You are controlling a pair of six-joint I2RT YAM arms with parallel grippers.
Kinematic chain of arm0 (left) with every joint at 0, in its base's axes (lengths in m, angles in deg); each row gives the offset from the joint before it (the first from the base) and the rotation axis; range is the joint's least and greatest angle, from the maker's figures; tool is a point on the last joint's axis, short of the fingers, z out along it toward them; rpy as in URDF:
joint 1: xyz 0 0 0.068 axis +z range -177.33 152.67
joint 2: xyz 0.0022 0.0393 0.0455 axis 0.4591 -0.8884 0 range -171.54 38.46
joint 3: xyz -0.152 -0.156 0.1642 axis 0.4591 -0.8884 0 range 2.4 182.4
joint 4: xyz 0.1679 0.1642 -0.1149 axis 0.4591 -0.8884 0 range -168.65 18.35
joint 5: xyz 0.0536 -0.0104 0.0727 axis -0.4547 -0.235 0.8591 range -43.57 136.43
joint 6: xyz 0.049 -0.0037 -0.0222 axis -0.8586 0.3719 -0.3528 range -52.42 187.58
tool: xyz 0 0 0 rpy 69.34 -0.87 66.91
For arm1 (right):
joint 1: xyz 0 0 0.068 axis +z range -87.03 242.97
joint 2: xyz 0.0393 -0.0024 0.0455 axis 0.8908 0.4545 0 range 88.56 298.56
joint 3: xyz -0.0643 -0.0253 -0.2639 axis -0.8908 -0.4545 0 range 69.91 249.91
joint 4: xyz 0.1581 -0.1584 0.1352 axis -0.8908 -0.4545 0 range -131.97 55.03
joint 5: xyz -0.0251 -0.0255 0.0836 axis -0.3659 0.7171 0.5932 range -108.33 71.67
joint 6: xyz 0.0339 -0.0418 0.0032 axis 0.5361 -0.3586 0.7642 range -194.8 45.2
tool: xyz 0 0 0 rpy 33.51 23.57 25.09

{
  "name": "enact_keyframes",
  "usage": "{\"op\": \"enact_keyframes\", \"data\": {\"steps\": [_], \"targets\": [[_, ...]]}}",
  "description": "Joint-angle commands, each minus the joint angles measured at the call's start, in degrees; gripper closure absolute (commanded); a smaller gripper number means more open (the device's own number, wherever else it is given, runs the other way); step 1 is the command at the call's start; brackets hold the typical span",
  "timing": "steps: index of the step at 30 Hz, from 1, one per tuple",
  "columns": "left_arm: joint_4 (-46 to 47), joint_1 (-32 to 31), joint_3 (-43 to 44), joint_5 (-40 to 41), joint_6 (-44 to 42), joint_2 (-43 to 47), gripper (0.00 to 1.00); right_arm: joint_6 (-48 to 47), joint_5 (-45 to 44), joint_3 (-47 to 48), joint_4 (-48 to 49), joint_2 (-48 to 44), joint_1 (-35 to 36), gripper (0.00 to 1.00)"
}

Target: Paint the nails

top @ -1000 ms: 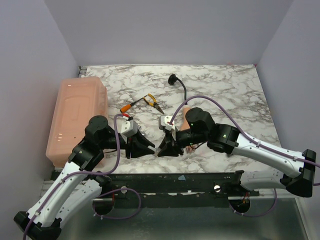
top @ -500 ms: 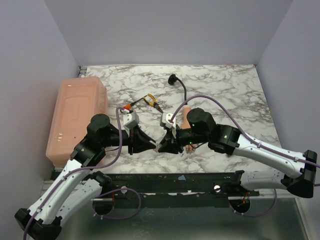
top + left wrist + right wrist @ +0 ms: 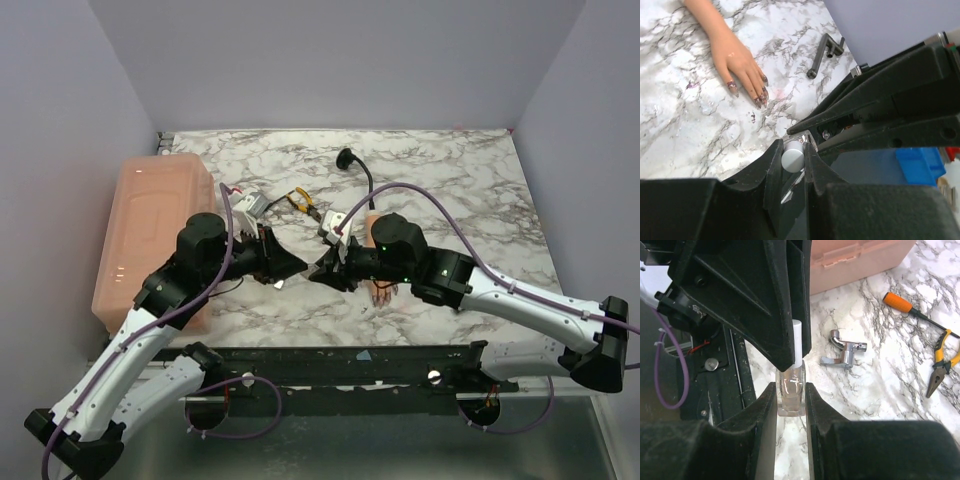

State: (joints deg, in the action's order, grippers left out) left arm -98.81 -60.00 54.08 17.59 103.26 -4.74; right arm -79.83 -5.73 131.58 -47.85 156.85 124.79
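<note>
A flesh-coloured mannequin hand (image 3: 732,55) lies flat on the marble, its dark purplish nails (image 3: 760,97) pointing toward the near edge; in the top view the right arm covers most of the hand (image 3: 381,291). My right gripper (image 3: 791,388) is shut on a small clear glass polish bottle (image 3: 791,392), held above the table. My left gripper (image 3: 792,153) meets it tip to tip and is shut on the bottle's white cap (image 3: 792,157). In the top view the left gripper (image 3: 293,266) and the right gripper (image 3: 320,272) touch left of the hand.
A pink plastic box (image 3: 150,235) stands at the left edge. Yellow pliers (image 3: 301,201) and an orange-handled screwdriver (image 3: 900,304) lie behind the grippers. A small chrome fitting (image 3: 842,353) lies under them, and a dark metal key (image 3: 824,50) lies near the hand. A black cable (image 3: 358,170) runs at the back.
The left gripper has closed on the cap. Both grippers, joined at the bottle, have shifted away from the near edge, and the left wrist has swung round.
</note>
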Motion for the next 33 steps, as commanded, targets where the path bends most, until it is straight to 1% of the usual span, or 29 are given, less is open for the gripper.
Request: {"op": "enact_keyframes", "data": {"steps": [1, 3, 6, 9, 10, 11, 13, 16, 18, 22, 24, 26, 30, 33], "targets": [[-4.7, 0.3, 2.3, 10.2, 7.7, -0.1, 1.0, -0.4, -6.0, 1.7, -0.9, 1.8, 0.5, 1.0], [-6.0, 0.3, 2.8, 12.1, 9.2, -0.6, 1.0, -0.5, -7.1, 2.1, -1.3, 2.5, 0.8, 1.0], [-6.1, 0.3, 2.7, 12.8, 10.3, -0.6, 1.0, -0.5, -7.3, 2.6, -1.9, 3.5, 1.1, 1.0], [-5.7, 0.2, 2.6, 12.6, 9.4, -0.5, 0.99, -0.3, -6.4, 2.5, -2.1, 3.7, 1.3, 1.0], [-5.4, 0.3, 2.6, 12.0, 8.6, -0.4, 0.93, -0.2, -6.0, 2.4, -2.1, 3.6, 1.3, 1.0], [-5.0, 0.2, 2.4, 11.5, 7.8, 0.0, 0.81, -0.1, -5.7, 2.3, -2.1, 3.4, 1.4, 1.0], [-4.0, 0.2, 2.0, 10.8, 6.1, 1.0, 0.63, 0.2, -4.6, 1.9, -2.3, 2.8, 1.4, 1.0], [-2.2, 0.2, 1.5, 8.6, 2.1, 3.2, 0.45, 0.7, -2.3, 1.6, -3.0, 1.9, 1.4, 1.0], [-1.1, 0.2, 1.5, 7.1, -0.9, 5.2, 0.37, 1.1, -0.4, 1.7, -3.8, 1.3, 1.4, 1.0], [-0.4, 0.2, 1.8, 6.5, -7.7, 9.4, 0.36, 2.4, 2.5, 0.7, -4.3, -1.7, 1.4, 1.0], [-0.1, 0.2, 1.5, 4.2, -12.2, 11.6, 0.39, 2.7, 4.9, 0.2, -4.7, -3.1, 1.4, 1.0], [0.6, 0.2, 1.2, -1.8, -16.9, 13.3, 0.42, 2.7, 8.7, -0.4, -5.1, -4.3, 1.4, 1.0], [5.5, 0.3, -2.6, -13.2, -22.6, 16.9, 0.4, 3.2, 17.8, -1.2, -6.1, -6.3, 1.4, 1.0], [8.4, 0.2, -6.0, -17.8, -26.1, 19.2, 0.38, 3.4, 20.8, -0.1, -8.6, -6.6, 1.4, 1.0]]}}
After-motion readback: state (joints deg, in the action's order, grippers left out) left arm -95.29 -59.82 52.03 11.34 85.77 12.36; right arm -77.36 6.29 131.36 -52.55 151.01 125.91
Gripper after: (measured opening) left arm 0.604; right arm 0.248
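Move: My left fingers already pinch the white cap end-on. The bottle's body, gripped in my right fingers, lies about 3 cm to their right, level fore and aft, and 2 cm lower; from my right hand the cap sits some 3 cm left and 3 cm up. From my left hand the mannequin hand lies roughly 15 cm ahead, 17 cm right, and the tap 16 cm ahead, 10 cm left, both about 26 cm below. Still pinching the cap, I ease both hands slightly forward and down while my left wrist turns another 10 degrees or so. Then my left fingers open, let go of the cap and go back and up about 7 cm each, edging left, the wrist rolling back some 40 degrees. My right hand keeps its grip on the bottle and draws back about 7 cm, first dipping, then rising, and drifts a little right. ##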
